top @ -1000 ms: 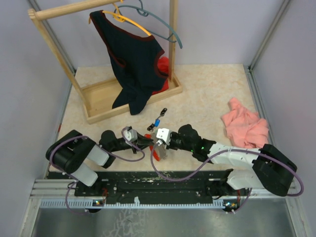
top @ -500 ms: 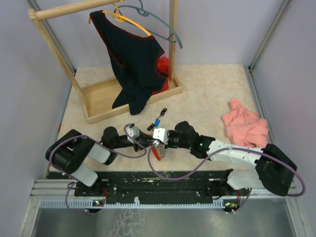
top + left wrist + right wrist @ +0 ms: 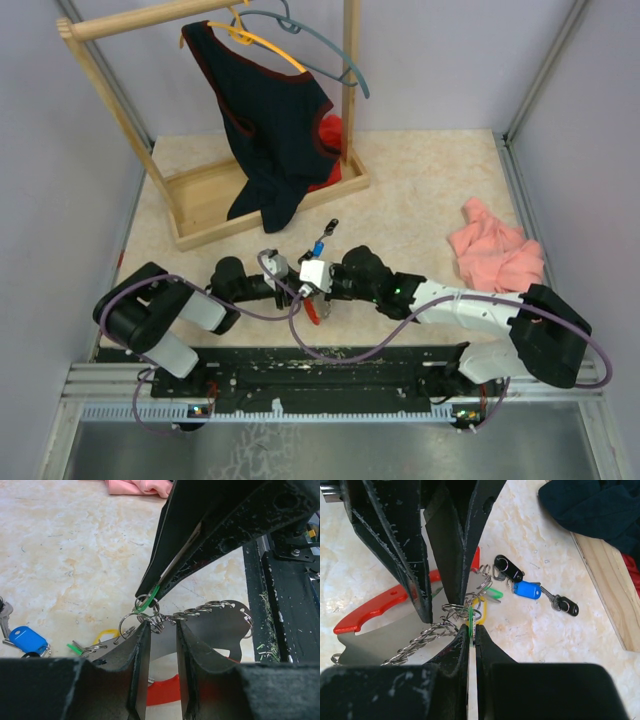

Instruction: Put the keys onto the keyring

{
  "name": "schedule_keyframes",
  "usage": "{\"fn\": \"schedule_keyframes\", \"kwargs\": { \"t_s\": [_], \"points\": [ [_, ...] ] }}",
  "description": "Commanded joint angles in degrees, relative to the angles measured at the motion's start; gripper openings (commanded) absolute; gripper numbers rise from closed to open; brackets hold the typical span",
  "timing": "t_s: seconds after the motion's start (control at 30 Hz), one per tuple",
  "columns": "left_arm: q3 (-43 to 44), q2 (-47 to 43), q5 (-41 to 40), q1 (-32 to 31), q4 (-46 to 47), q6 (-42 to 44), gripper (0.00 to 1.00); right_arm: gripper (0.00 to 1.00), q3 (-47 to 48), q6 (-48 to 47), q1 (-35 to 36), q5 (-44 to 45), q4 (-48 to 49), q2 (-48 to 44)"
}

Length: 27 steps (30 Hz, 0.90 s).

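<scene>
My right gripper [image 3: 471,628] is shut on a green key [image 3: 470,617] whose head sticks out past its tips, also seen in the left wrist view as the green key [image 3: 147,602]. Split rings and a chain [image 3: 200,611] hang from it. My left gripper [image 3: 159,625] faces it tip to tip, jaws parted, with the rings touching one tip. Behind its gap lies the keyring, with a grey plate [image 3: 220,630] and a red part [image 3: 380,610]. A blue key [image 3: 526,590] and black keys [image 3: 507,567] lie on the table beyond.
At the back left stands a wooden rack [image 3: 200,200] with a dark garment [image 3: 270,120] and hangers [image 3: 300,50]. A pink cloth [image 3: 495,255] lies to the right. The black base rail [image 3: 330,365] runs along the near edge.
The two grippers have drawn closer together, the right one shifting left with the green key. The left jaws have spread a little wider. The red keyring has shifted a little left.
</scene>
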Motion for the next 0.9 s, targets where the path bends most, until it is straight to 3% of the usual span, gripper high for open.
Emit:
{"fn": "schedule_keyframes", "kwargs": {
  "t_s": [0.0,0.2,0.33,0.53,0.87],
  "points": [
    [0.7,-1.3,-2.5,-0.5,-0.8,-1.1,0.32,0.00,3.5,0.5,1.6,1.4,2.2,-0.1],
    [1.3,-1.3,-4.6,-0.5,-1.9,-1.8,0.25,0.00,3.6,0.5,2.0,1.5,1.9,-0.1],
    [1.2,-1.3,-4.5,-0.5,-2.4,-1.5,0.01,0.00,3.2,0.4,2.2,2.2,1.6,-0.7],
    [0.5,-2.3,-5.0,-0.6,-3.0,-0.4,0.01,0.00,0.9,0.7,1.9,7.1,0.9,-1.4],
    [-1.4,-3.2,-5.9,-0.5,0.9,-0.2,0.01,0.00,-3.3,5.3,-0.3,7.2,0.9,-1.3]
  ]
}}
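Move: The keyring's small linked rings lie almost between the left hand's half-open fingertips, about 1 cm ahead and at the same height. From the right hand, which holds the green tag, they are about 1 cm back and 1 cm to the left. From the left hand, the yellow tag is some 4 cm ahead, 1 cm right and 6 cm below; the blue tag about 10 cm ahead, 2 cm right and 8 cm below; the red-handled plate roughly 5 cm back, 1 cm right and 5 cm below. Forward by only about 1 cm, the left hand eases onto the small rings and shuts its fingers, pinching them, then keeps hold. The right hand, still gripping the green tag, at first barely shifts, then draws off to its right and down by about 3 cm, away from the left fingertips, turning slightly clockwise. ##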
